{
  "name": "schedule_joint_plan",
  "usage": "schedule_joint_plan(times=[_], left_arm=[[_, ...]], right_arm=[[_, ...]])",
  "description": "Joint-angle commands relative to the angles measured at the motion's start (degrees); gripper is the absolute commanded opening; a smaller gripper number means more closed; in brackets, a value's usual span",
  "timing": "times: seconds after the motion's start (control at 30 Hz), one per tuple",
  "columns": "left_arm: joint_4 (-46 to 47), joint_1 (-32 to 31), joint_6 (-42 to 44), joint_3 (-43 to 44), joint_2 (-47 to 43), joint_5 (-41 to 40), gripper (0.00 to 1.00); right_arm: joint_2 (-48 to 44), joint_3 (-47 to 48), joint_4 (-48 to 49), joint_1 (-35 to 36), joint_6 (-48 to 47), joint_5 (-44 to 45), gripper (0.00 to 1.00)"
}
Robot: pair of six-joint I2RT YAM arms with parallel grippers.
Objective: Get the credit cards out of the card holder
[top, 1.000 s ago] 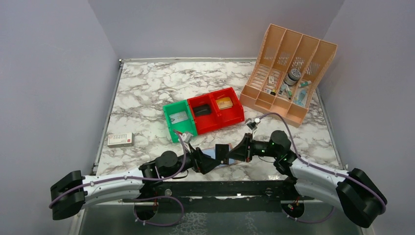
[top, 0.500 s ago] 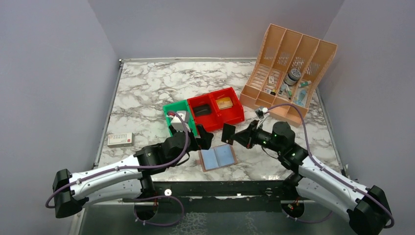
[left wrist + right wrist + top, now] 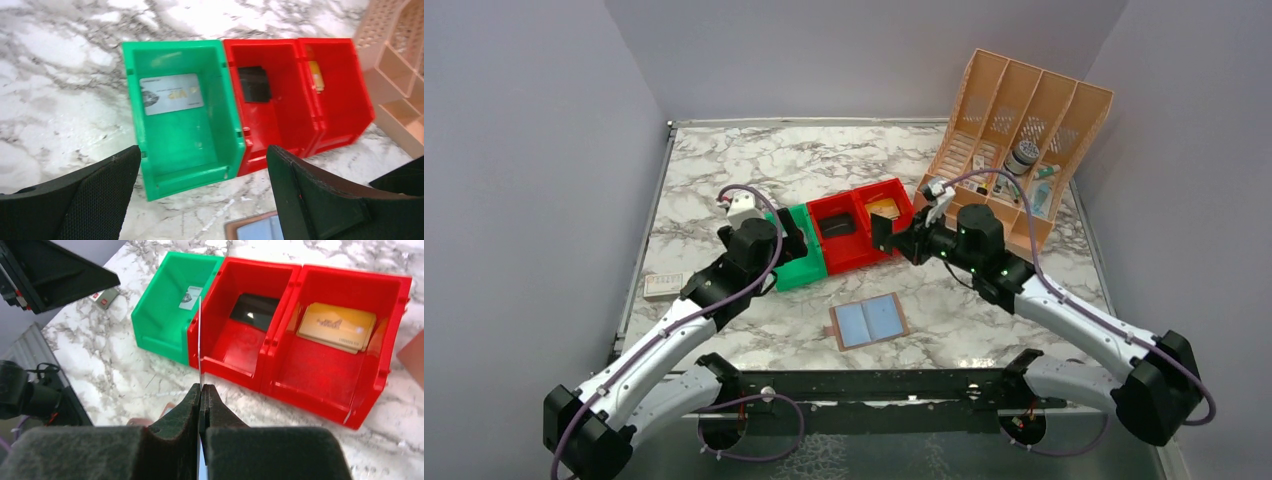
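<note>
The card holder [image 3: 869,321] lies open and flat on the marble, its pale blue pockets up; a corner of the holder [image 3: 252,231] also shows below my left fingers. My right gripper [image 3: 900,241] [image 3: 201,388] is shut on a dark credit card [image 3: 883,232], held upright above the red bins and seen edge-on as a thin card [image 3: 199,335]. My left gripper [image 3: 796,238] [image 3: 202,150] hangs open and empty over the green bin [image 3: 182,125]. A silver card [image 3: 171,93], a dark card [image 3: 255,83] and a gold card [image 3: 337,326] lie in the bins.
The green bin [image 3: 802,266] and two red bins [image 3: 854,248] stand in a row mid-table. A peach file organizer [image 3: 1014,150] holding small items is at the back right. A small red-and-white box [image 3: 664,286] lies at the left edge.
My left gripper opened fully and moved from the card holder back and left to the green bin. My right gripper carried the dark card up and away from the holder toward the red bins.
</note>
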Motion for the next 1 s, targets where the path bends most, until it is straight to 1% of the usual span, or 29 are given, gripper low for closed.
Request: schedule_joint_plan(times=[0.0,0.03,0.1,0.17,0.3,0.43,0.53,0.6,0.67,0.77,0.83,0.97], left_arm=[[-3.3,6.0,-0.9,-4.1,-2.4,9.5,0.99],[-3.4,6.4,-1.6,-5.4,-3.7,9.7,0.99],[-2.9,6.5,-2.6,-8.0,-6.3,10.6,0.99],[-2.0,6.5,-2.6,-10.1,-8.6,12.2,0.99],[-1.1,6.5,-0.9,-11.7,-11.4,14.9,0.99],[-1.0,6.5,0.2,-12.2,-11.9,15.5,0.99],[-0.1,6.5,1.0,-13.1,-11.7,15.3,0.99],[-0.2,6.5,1.2,-13.4,-11.1,15.3,0.99],[-0.6,6.5,1.6,-13.5,-10.8,15.6,0.99],[-0.8,6.5,1.6,-13.5,-10.8,16.2,0.99],[-0.7,6.5,1.6,-13.5,-11.2,16.5,0.99],[-0.5,6.5,1.6,-13.9,-11.8,16.3,0.99]], right_arm=[[7.7,6.8,0.9,-0.1,-9.6,-0.6,0.01],[9.9,8.4,0.7,0.2,-11.5,0.4,0.01],[13.6,11.9,0.7,1.7,-14.3,5.0,0.01],[16.3,13.2,3.0,3.0,-18.2,6.7,0.01],[21.2,13.7,8.8,6.1,-29.3,10.6,0.01],[25.5,13.2,14.1,7.3,-37.8,11.5,0.01],[27.6,11.1,19.9,7.5,-40.2,7.7,0.01],[29.4,11.0,21.8,7.9,-42.0,6.2,0.01],[31.8,12.0,22.4,8.1,-42.9,7.4,0.01],[35.8,15.2,19.8,8.2,-45.6,11.2,0.01],[38.0,16.1,20.7,8.3,-47.6,12.9,0.01],[40.2,17.1,21.8,8.3,-50.7,12.1,0.01]])
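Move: From the right hand, which already holds the black card, the middle red bin lies about 11 cm ahead, 10 cm left and 17 cm below. The right red bin is some 15 cm ahead and level sideways, the green bin about 7 cm ahead and 22 cm left, and the card holder 11 cm back and 4 cm left. For the left hand, the middle red bin is roughly 8 cm ahead, 13 cm right and 17 cm below. Right hand, rolling, carries the black card forward-left and down, 15 cm, over the middle red bin; left sinks 6 cm. ##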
